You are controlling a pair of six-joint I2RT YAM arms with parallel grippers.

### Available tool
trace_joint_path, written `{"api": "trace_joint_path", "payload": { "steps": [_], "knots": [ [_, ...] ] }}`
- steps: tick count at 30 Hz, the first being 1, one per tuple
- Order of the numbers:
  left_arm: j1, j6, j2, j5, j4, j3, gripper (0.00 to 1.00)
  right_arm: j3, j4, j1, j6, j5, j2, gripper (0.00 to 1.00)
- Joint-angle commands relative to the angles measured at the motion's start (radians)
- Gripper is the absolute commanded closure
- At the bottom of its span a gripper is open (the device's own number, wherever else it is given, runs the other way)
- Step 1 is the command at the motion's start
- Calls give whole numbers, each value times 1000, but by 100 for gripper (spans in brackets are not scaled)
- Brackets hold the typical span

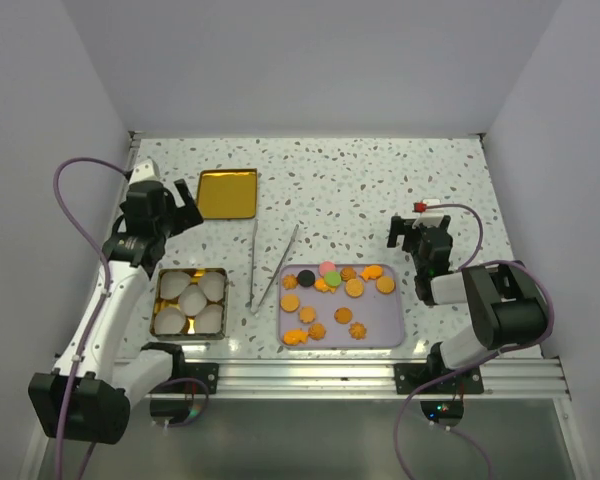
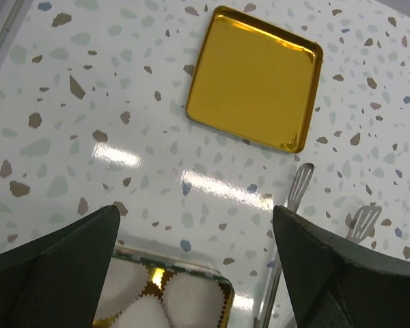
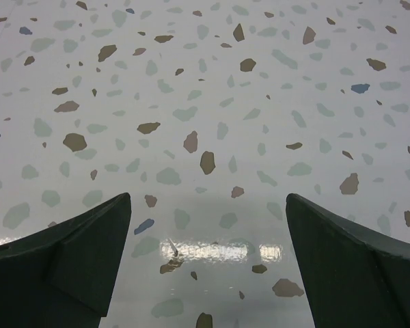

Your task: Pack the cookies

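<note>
The cookies (image 1: 332,297) lie on a lavender tray (image 1: 390,332) at the front middle: mostly orange rounds and flower shapes, plus a pink one (image 1: 327,268), a green one (image 1: 332,279) and a dark one (image 1: 305,278). My left gripper (image 1: 185,207) is open and empty above the table, between the gold tin (image 1: 158,300) and the gold lid (image 1: 227,193). In the left wrist view the gripper (image 2: 195,219) hangs over the tin's far corner (image 2: 222,287). My right gripper (image 1: 408,226) is open and empty over bare table right of the tray, as the right wrist view (image 3: 208,205) shows.
The tin holds several white pleated paper cups (image 1: 192,300). Metal tongs (image 1: 270,265) lie between tin and tray, their ends in the left wrist view (image 2: 299,188). The gold lid (image 2: 256,85) lies flat at the back left. Walls close in on the left, back and right.
</note>
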Motion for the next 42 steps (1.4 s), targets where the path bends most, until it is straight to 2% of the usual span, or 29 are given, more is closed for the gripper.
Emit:
{"api": "trace_joint_path", "payload": {
  "steps": [1,3,6,10,11,15,16,21,27,29,30,32,33,34,35,38,42],
  "knots": [
    [3,-127,-50,-17,-212,127,0,16,17,-2,-12,7,-7,1],
    [3,-163,-66,29,-309,150,0,18,15,-2,-12,4,-7,1],
    [3,-174,-131,114,-358,127,0,16,18,-4,-12,7,-7,1],
    [3,-154,-297,204,-290,-4,0,16,17,-2,-12,5,-7,1],
    [3,-138,-355,286,-274,-19,0,16,18,-2,-12,7,-9,1],
    [3,-91,-377,474,-278,-20,0,18,18,-2,-12,5,-7,1],
    [3,-72,-342,483,-346,-5,0,18,17,-2,-14,5,-7,1],
    [1,9,-328,493,-419,9,0,18,18,-2,-14,7,-5,1],
    [1,60,-242,465,-436,56,0,18,15,-2,-12,10,-7,1],
    [-3,58,-193,428,-396,82,0,21,29,10,9,122,-40,1],
    [-8,60,-175,413,-382,99,0,42,-97,25,16,186,-76,1],
    [-40,66,-103,382,-344,118,0,198,-350,24,32,264,-142,1],
    [-55,69,-77,381,-327,133,0,258,-573,24,36,272,-168,1],
    [-106,64,-54,349,-307,141,0,394,-691,24,43,277,-174,1],
    [-143,63,-14,321,-277,150,0,463,-910,25,87,286,-174,1],
    [-290,60,61,243,-264,193,0,665,-1235,27,204,294,-186,1],
    [-462,41,121,137,-296,141,0,752,-1454,27,363,153,-281,1]
  ]
}}
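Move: The steel tongs lie open to the right of my left hand; their middle is about 19 cm right, 2 cm back and some 20 cm below. The box with white paper cups sits about 12 cm back and 2 cm left, the empty gold tray about 21 cm ahead and 8 cm right, and the purple cookie tray about 13 cm back and 37 cm right, all near table height. From my right hand the tongs are some 37 cm left, 8 cm back and 7 cm lower. I swing my open left hand back about 11 cm, first rising a little, towards the cup box. Then I bring it forward again by half that and sweep right towards the tongs, ending about 14 cm right of the start, tipping the fingers down and turning clockwise some 30 degrees. Late on, my empty right hand lifts about 16 cm off its low spot, edging forward. ##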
